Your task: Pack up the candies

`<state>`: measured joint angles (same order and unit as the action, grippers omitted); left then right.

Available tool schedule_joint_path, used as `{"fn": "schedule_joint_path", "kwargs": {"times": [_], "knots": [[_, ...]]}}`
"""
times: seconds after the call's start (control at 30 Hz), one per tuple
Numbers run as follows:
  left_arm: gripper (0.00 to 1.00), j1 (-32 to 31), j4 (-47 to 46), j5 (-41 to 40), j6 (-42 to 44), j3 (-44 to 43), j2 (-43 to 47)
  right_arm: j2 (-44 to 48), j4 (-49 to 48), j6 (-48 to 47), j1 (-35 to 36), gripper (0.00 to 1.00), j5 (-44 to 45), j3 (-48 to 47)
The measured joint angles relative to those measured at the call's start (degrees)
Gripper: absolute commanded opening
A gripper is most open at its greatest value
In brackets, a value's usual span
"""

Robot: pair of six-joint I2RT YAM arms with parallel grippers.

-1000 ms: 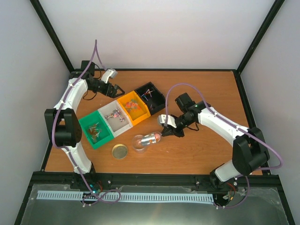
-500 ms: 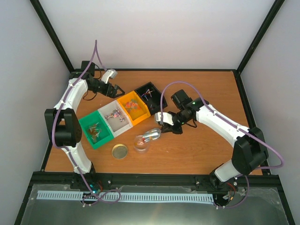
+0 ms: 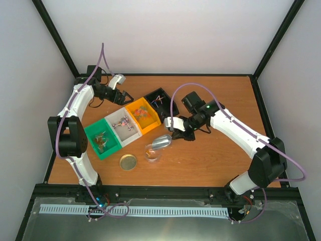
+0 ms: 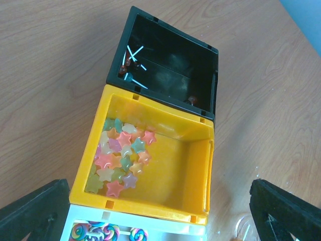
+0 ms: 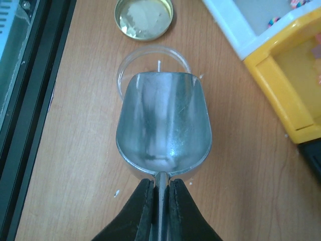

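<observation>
Candies lie in a row of bins: green [image 3: 103,141], white [image 3: 122,126], yellow [image 3: 142,115] and black [image 3: 160,102]. Star candies [image 4: 120,155] fill the left part of the yellow bin [image 4: 193,150]. Stick candies [image 4: 131,63] lie in the black bin [image 4: 170,65]. My left gripper [image 3: 123,96] is open and empty, hovering above the yellow bin, also in the left wrist view [image 4: 159,193]. My right gripper [image 3: 176,135] is shut on the handle of a metal scoop [image 3: 161,142]. The scoop [image 5: 163,120] looks empty and hangs over a clear jar [image 5: 153,60].
A round gold lid [image 3: 128,161] lies on the table left of the clear jar [image 3: 152,153], and shows in the right wrist view [image 5: 144,17]. Swirl lollipops [image 4: 95,233] show in the white bin. The black frame rail [image 5: 35,100] runs along the near table edge.
The right gripper has drawn the scoop up a little, still over the jar. The pink candies seen in the scoop earlier are gone from it. The left arm has not moved.
</observation>
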<state>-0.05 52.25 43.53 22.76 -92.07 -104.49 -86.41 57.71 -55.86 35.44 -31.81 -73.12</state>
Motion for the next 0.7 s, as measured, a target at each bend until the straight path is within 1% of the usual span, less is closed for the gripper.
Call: {"fn": "schedule_joint_path", "kwargs": {"times": [0.17,0.3,0.5,0.6,0.7], "knots": [[1.0,0.0,0.0,0.0,0.0,0.0,0.0,0.2,0.3,0.6,-0.1,0.03,-0.4,-1.6],[1.0,0.0,-0.2,-0.3,0.0,0.1,0.0,0.2,-0.9,4.7,-1.0,0.03,-0.1,-1.7],[1.0,0.0,-2.4,-2.8,-0.1,2.4,0.0,-0.8,-8.1,20.1,-1.8,0.03,5.9,-4.9],[0.99,0.0,-3.3,-4.9,-0.1,3.5,0.0,-3.7,-10.2,27.6,-1.6,0.03,8.4,-9.0],[0.98,0.0,-4.2,-7.8,-0.1,3.7,0.0,-8.2,-10.3,33.0,-1.2,0.03,10.1,-13.8]]}}
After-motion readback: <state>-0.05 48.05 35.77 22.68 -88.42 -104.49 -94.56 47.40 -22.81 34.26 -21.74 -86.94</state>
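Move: The right hand holds the empty scoop, its mouth over the jar, which lies about 9 cm left of that hand, 2 cm back and 13 cm below. The yellow bin is about 15 cm ahead, 14 cm left and 15 cm down. The black bin sits 23 cm ahead and 5 cm left, the white bin 11 cm ahead and 24 cm left, both as low. From the left hand, the yellow bin is some 6 cm right, 2 cm back and 17 cm below. Forward goes the right hand, slow at first and then quick, about 10 cm with some 4 cm of rise and a little left, carrying the scoop away from the jar towards the yellow bin. The wrist turns clockwise some 30 degrees, swinging the mouth round to the bins; the fingers keep their pinch on the handle. The left hand, open, sinks about 3 cm and eases left beside the yellow bin. ##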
